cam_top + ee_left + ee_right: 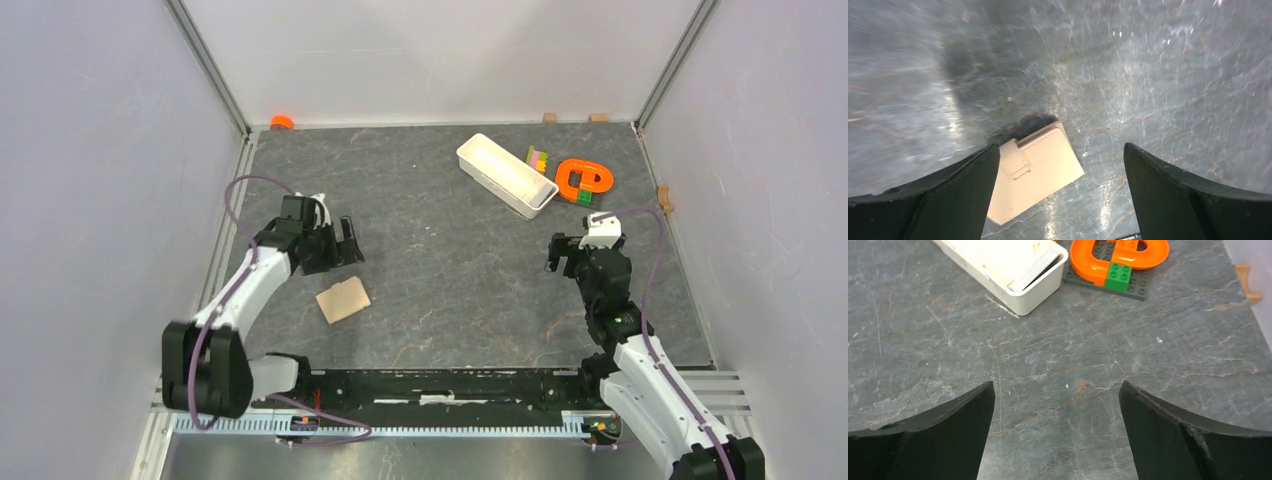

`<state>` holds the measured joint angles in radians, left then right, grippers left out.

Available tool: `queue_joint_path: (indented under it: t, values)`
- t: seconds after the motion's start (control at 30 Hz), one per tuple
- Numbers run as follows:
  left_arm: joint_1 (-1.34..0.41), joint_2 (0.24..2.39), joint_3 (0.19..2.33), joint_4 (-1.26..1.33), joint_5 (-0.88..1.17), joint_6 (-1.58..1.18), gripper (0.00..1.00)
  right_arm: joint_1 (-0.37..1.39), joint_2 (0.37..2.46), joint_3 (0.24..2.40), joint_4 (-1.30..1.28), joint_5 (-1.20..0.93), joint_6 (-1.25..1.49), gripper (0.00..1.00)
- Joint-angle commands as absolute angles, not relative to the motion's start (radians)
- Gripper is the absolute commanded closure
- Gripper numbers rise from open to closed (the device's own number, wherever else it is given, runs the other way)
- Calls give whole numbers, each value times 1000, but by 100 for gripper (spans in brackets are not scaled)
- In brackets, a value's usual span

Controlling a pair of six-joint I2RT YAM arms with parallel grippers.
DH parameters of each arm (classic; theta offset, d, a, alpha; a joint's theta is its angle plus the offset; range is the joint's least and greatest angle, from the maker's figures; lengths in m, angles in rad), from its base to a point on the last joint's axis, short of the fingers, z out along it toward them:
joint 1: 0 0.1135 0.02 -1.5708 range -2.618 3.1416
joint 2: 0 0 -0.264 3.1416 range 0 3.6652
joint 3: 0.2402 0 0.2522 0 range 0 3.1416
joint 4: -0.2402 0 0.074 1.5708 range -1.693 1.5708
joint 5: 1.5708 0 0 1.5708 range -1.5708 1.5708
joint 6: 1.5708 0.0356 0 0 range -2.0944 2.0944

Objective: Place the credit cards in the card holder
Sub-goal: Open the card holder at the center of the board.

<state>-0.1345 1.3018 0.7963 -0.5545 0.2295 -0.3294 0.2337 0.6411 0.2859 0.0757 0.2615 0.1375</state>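
The card holder (343,300) is a small tan wallet lying closed on the dark stone table, left of centre. In the left wrist view the card holder (1038,170) shows its snap tab, partly behind my left finger. My left gripper (348,245) (1060,147) hovers just beyond it, open and empty. My right gripper (562,256) (1056,383) is open over bare table on the right. Thin pale credit cards (1035,269) stand on edge in the near end of the white tray; a black card is visible beside them.
The long white tray (470,160) (1040,292) lies at the back right. Beside it sit an orange horseshoe piece on a brick plate (583,180) (1118,262) and a small coloured block (537,158). An orange cap (282,122) and wooden blocks (665,197) line the walls.
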Motion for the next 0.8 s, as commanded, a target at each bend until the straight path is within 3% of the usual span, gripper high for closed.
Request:
queue_joint_path:
  t: [0.0,0.27,0.77]
  values:
    - [-129,1184,804,-596,8,-326,0,236,696,343,119,168,115,2]
    - [-129,1390,835,-643,83,-311,0,236,733,353,117,117,107,2]
    - [-200,1343,739,-674,344,-446,0,236,747,355,126,105,107,2]
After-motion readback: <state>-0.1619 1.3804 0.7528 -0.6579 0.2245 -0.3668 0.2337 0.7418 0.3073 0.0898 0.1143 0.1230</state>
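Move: The closed card holder lies flat on the table, almost beneath my open left hand: some 4 cm back from it, about 2 cm to its left and roughly 6 cm below. Nothing else stands near the holder. From my right hand the holder is roughly 53 cm to the left, about 6 cm nearer my base and around 12 cm lower. I hop my left hand, fingers wide open, about 3 cm to the left and a little up. Then I drop it some 5 cm, bringing the left fingertip against the holder's left end, and drag back about 4 cm and right 3 cm, staying low. Meanwhile my open right hand drifts about 3 cm left and slightly down, then hovers. ##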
